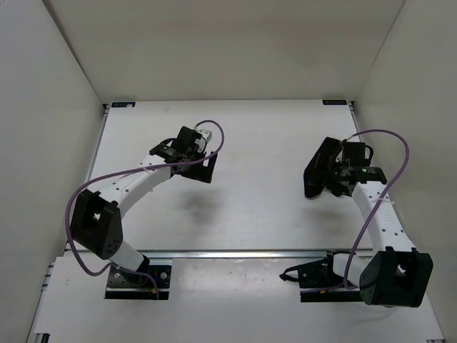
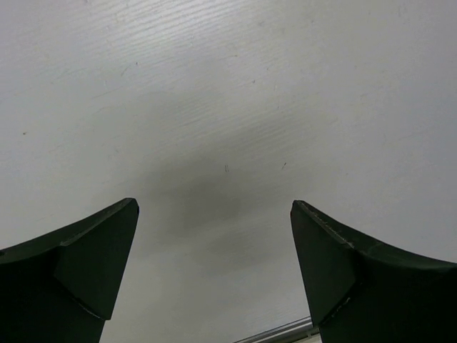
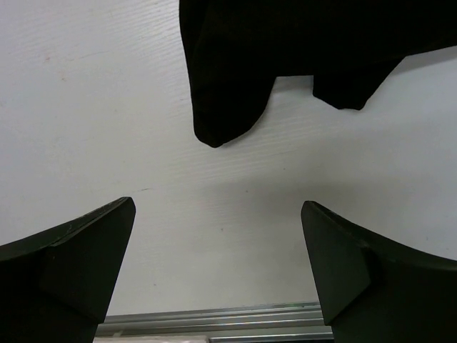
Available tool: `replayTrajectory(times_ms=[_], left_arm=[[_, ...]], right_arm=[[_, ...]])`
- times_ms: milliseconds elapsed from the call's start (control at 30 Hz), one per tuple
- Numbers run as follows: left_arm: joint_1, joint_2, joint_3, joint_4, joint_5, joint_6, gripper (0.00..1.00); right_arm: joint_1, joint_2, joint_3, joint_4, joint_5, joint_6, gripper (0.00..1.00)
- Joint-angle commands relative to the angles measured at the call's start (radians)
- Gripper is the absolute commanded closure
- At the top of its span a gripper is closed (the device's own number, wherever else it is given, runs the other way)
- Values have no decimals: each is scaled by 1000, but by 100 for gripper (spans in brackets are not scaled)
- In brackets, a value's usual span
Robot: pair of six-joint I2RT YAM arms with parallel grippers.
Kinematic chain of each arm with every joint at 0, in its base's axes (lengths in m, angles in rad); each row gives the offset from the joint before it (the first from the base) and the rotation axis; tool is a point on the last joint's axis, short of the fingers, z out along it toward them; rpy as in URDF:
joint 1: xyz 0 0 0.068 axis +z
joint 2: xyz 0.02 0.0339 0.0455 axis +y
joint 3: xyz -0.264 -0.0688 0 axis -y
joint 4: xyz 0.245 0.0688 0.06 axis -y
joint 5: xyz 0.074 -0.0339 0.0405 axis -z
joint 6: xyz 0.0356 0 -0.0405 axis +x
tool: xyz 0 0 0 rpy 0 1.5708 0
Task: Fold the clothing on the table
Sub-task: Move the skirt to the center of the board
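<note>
The clothing (image 3: 285, 50) is a limp black fabric lying on the white table (image 1: 264, 136). In the right wrist view it fills the top, with two rounded ends hanging toward my fingers. My right gripper (image 3: 218, 202) is open just short of it, with bare table between its fingers. From above, the right gripper (image 1: 323, 171) is at the right middle of the table; the black cloth there cannot be told apart from it. My left gripper (image 1: 194, 168) is open over bare table at the left middle, and the left wrist view shows nothing between its fingers (image 2: 93, 264).
White enclosure walls (image 1: 64, 86) stand on three sides of the table. A metal rail (image 3: 214, 318) runs along the near edge, well in front of both grippers. Purple cables (image 1: 93, 187) loop beside each arm. Both arm bases (image 1: 139, 280) are bolted below the rail.
</note>
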Motion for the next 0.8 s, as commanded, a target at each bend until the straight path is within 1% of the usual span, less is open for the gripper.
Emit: replayTrajectory(times_ms=[0,67,133,200,333,400,567,600,767], left_arm=[[-10,-66,-10,39,6,8,1],[-11,-71,-24,34,12,8,2],[-16,-85,-45,37,3,8,1],[-18,-111,-74,51,12,7,2],[-8,-152,-157,95,43,-3,1],[4,-181,-180,129,66,-4,2],[30,-224,-245,158,101,-1,1],[38,-238,-249,161,106,0,1],[65,-293,-286,192,130,5,2]], right_arm=[[-21,7,-24,49,-19,-16,1],[-35,6,-43,72,-26,-9,1],[-75,16,-53,83,-46,-9,1],[-89,24,-53,99,-57,-7,1],[-44,47,-62,122,-11,14,1],[-23,79,-56,142,-3,34,0],[45,159,-79,208,26,100,1],[45,180,-87,223,30,120,0],[43,276,-79,262,23,146,5]])
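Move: The black skirt lies on the right of the board. Its middle is about 14 cm ahead of my right hand, 10 cm to its right and 12 cm below. Its near left corner is closer, roughly 4 cm ahead and 2 cm left. The board's front rail runs some 14 cm straight behind the hand. From my left hand the skirt's middle is some 50 cm to the right and 11 cm ahead. I lower my open right hand about 7 cm towards the skirt's near left corner. It first sinks with a small swing to the right, then swings back left and slightly forward as it drops faster, the fingers tipping some 10 degrees nearer to straight down. My empty left hand, still wide open, eases back about 3 cm and a little left, farther from the skirt. ##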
